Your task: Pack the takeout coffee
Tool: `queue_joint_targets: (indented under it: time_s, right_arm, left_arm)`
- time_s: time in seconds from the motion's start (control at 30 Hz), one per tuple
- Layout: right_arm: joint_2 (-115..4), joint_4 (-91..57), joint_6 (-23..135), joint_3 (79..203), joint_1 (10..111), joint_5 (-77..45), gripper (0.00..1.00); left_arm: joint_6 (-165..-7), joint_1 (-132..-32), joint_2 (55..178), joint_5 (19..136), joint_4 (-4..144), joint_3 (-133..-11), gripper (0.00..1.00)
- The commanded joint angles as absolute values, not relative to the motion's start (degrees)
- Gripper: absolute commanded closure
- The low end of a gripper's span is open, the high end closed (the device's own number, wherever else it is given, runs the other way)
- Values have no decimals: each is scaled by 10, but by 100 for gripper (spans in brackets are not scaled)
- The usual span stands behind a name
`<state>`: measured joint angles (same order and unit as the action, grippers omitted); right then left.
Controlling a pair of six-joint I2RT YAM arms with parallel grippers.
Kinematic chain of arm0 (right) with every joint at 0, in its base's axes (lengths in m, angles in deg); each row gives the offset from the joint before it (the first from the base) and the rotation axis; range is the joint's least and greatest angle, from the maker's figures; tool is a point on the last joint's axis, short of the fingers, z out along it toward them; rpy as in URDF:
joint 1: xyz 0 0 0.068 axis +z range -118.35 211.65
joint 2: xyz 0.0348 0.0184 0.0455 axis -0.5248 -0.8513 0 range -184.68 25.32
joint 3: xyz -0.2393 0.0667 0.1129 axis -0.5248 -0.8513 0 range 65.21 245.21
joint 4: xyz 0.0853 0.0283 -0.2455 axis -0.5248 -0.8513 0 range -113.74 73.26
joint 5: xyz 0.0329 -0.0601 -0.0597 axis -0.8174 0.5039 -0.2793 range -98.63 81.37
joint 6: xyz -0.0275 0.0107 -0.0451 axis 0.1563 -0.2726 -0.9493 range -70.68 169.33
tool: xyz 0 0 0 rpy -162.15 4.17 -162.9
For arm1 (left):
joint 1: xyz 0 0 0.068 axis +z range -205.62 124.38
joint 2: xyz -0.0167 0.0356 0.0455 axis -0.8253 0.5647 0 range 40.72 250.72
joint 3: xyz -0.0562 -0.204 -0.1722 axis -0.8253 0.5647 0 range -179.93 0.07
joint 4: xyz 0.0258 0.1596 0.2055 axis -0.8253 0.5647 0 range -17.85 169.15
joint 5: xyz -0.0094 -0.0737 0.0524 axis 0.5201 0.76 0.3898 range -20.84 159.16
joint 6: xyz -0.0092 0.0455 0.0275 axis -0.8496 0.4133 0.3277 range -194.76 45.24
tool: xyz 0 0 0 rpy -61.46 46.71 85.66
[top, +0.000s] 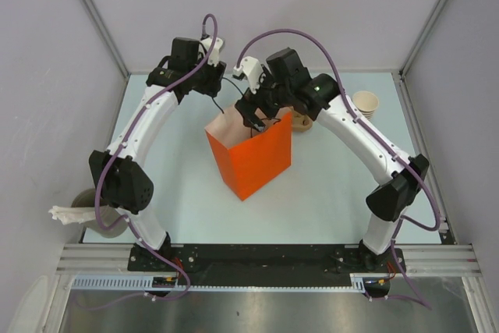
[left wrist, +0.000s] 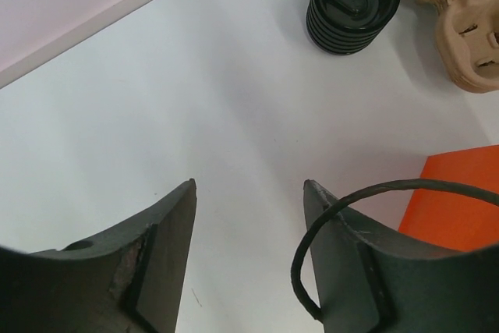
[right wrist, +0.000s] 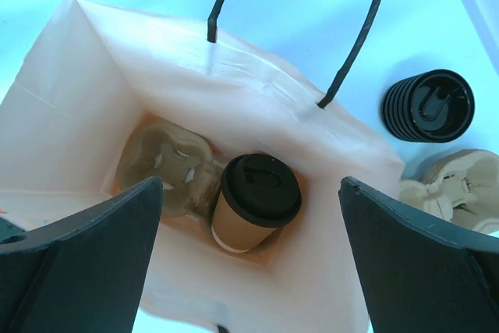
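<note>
The takeout coffee, a tan paper cup with a black lid, stands in one well of a brown cup carrier at the bottom of the orange bag. My right gripper hovers open above the bag's mouth, with the cup well below its fingers and untouched. Behind the bag's far left corner, my left gripper is open over the table. One black cord handle of the bag curves across its right finger and is not pinched. The bag's orange corner shows at the right of the left wrist view.
A stack of black lids and a pile of moulded carriers sit on the table just beyond the bag. A stack of tan cups stands at the far right. The enclosure walls close in the back and sides.
</note>
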<state>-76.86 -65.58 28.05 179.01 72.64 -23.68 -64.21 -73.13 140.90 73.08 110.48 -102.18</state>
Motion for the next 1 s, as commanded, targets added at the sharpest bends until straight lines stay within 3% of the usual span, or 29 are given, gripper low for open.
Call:
queue_joint_targets:
  time_s: [0.0, 0.43, 0.8, 0.97]
  right_arm:
    - [-723, -629, 283, 1791, 720, -240, 0]
    - [-611, -585, 288, 1729, 662, -265, 0]
    - [-566, -558, 308, 1685, 576, -328, 0]
    - [-538, -529, 313, 1635, 533, -347, 0]
  left_arm:
    - [-641, -735, 1400, 744, 1104, -1050, 37]
    - [-630, -735, 1393, 767, 1105, -1048, 12]
    - [-616, -735, 1388, 801, 1110, -1055, 1]
    - [-596, -735, 1387, 819, 1116, -1061, 1]
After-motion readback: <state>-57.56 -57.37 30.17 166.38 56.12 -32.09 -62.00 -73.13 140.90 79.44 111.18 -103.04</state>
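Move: The lidded coffee cup stands in the orange bag almost straight beneath the empty right hand, about 16 cm down and 2 cm to its right. Out on the table, the empty cup carrier lies some 22 cm ahead and 15 cm right of that hand, the black lid stack about 26 cm ahead and 4 cm right, both roughly 22 cm lower. From the left hand, the coffee cup is about 12 cm back, 15 cm right and 13 cm below. Up and then mostly right, the right hand leaves the coffee cup and the bag's mouth, climbing nearly 10 cm and swinging about 11 cm towards the paper cups' side, fingers still wide, wrist tilting up some 15 degrees and turning slightly clockwise; it starts to sink at the end. The left fingers, already parted, open fully beside the bag's far handle while that hand eases a little right. ##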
